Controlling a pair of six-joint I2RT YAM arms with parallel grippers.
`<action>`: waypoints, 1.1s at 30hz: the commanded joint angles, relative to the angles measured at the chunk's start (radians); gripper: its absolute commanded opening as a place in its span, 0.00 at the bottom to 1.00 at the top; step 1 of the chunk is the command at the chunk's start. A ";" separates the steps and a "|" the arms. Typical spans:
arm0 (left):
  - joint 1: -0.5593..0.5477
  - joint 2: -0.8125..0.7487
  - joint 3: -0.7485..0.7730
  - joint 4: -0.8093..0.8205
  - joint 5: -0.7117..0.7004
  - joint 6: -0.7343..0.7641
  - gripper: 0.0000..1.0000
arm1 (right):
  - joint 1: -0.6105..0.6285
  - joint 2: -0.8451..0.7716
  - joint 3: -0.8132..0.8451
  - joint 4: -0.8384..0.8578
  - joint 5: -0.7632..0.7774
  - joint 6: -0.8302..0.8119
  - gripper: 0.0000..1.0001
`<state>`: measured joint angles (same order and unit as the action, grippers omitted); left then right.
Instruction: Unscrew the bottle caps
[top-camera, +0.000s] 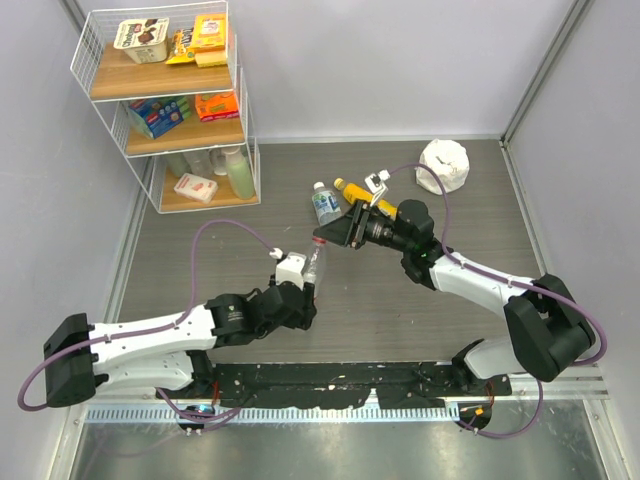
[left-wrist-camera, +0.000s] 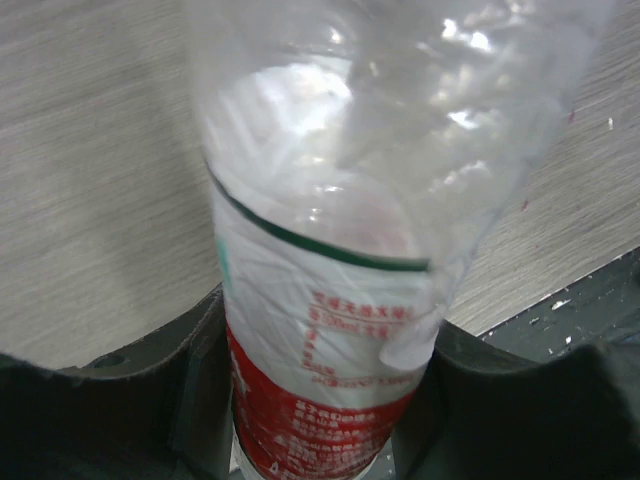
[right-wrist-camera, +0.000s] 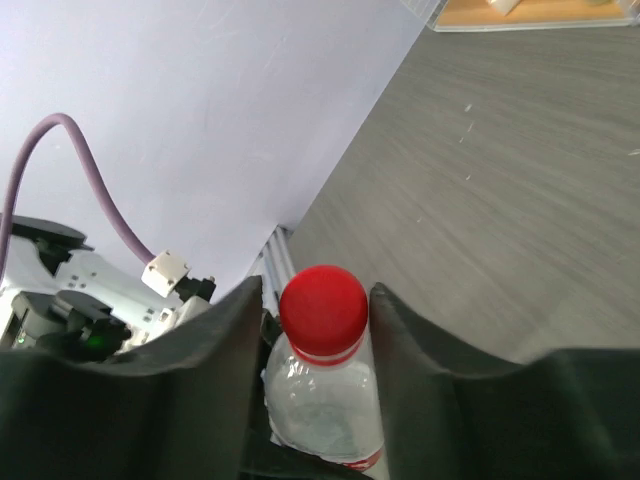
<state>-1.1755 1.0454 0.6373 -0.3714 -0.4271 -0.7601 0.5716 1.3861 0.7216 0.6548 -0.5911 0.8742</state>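
A clear bottle with a red label (left-wrist-camera: 320, 300) hangs tilted above the table, and my left gripper (left-wrist-camera: 325, 395) is shut on its lower body. Its red cap (right-wrist-camera: 322, 300) is on the neck, and my right gripper (right-wrist-camera: 320, 318) is opening around that cap, a finger on each side. In the top view the held bottle (top-camera: 313, 265) runs from the left gripper (top-camera: 303, 290) up to the right gripper (top-camera: 332, 236). Behind them, a bottle with a blue-white label (top-camera: 326, 206) and white cap (top-camera: 319, 186) and a yellow bottle (top-camera: 368, 200) with yellow cap (top-camera: 339, 183) lie on the table.
A white wire shelf (top-camera: 165, 100) with boxes and bottles stands at the back left. A crumpled white thing (top-camera: 445, 165) lies at the back right. A black rail (top-camera: 330, 385) runs along the near edge. Grey walls close in both sides.
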 joint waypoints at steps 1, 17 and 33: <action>0.010 0.010 -0.030 -0.092 -0.028 -0.054 0.00 | -0.029 -0.032 0.056 0.094 0.062 0.026 0.60; 0.011 -0.007 -0.014 -0.136 -0.071 -0.053 0.00 | 0.022 -0.087 0.163 -0.314 0.246 -0.181 0.84; 0.011 -0.050 -0.001 -0.116 -0.055 -0.024 0.00 | 0.142 -0.039 0.173 -0.380 0.157 -0.195 0.84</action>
<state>-1.1690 1.0283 0.6033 -0.5137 -0.4629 -0.8021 0.6842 1.3361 0.8616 0.2718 -0.4103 0.6979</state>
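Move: The red cap sits right at the right hand's fingertips, atop the bottle that the left hand holds; that bottle's middle is about 7 cm back, 2 cm left and 8 cm below the right hand. Well below, on the table, the blue-labelled bottle lies some 18 cm ahead and 3 cm right, the yellow bottle about 21 cm ahead and 15 cm right. From the left hand the red cap is roughly 11 cm ahead, 3 cm right and 12 cm up. Forward and up, some 3 cm and 2 cm, the right hand draws off while its fingers open wide and let go of the red cap; it then swings back, left and down, ending near its starting place, tilted about 10 degrees and still open. Meanwhile the left hand, keeping its grip low on the bottle, shifts left and down, then holds it there. ##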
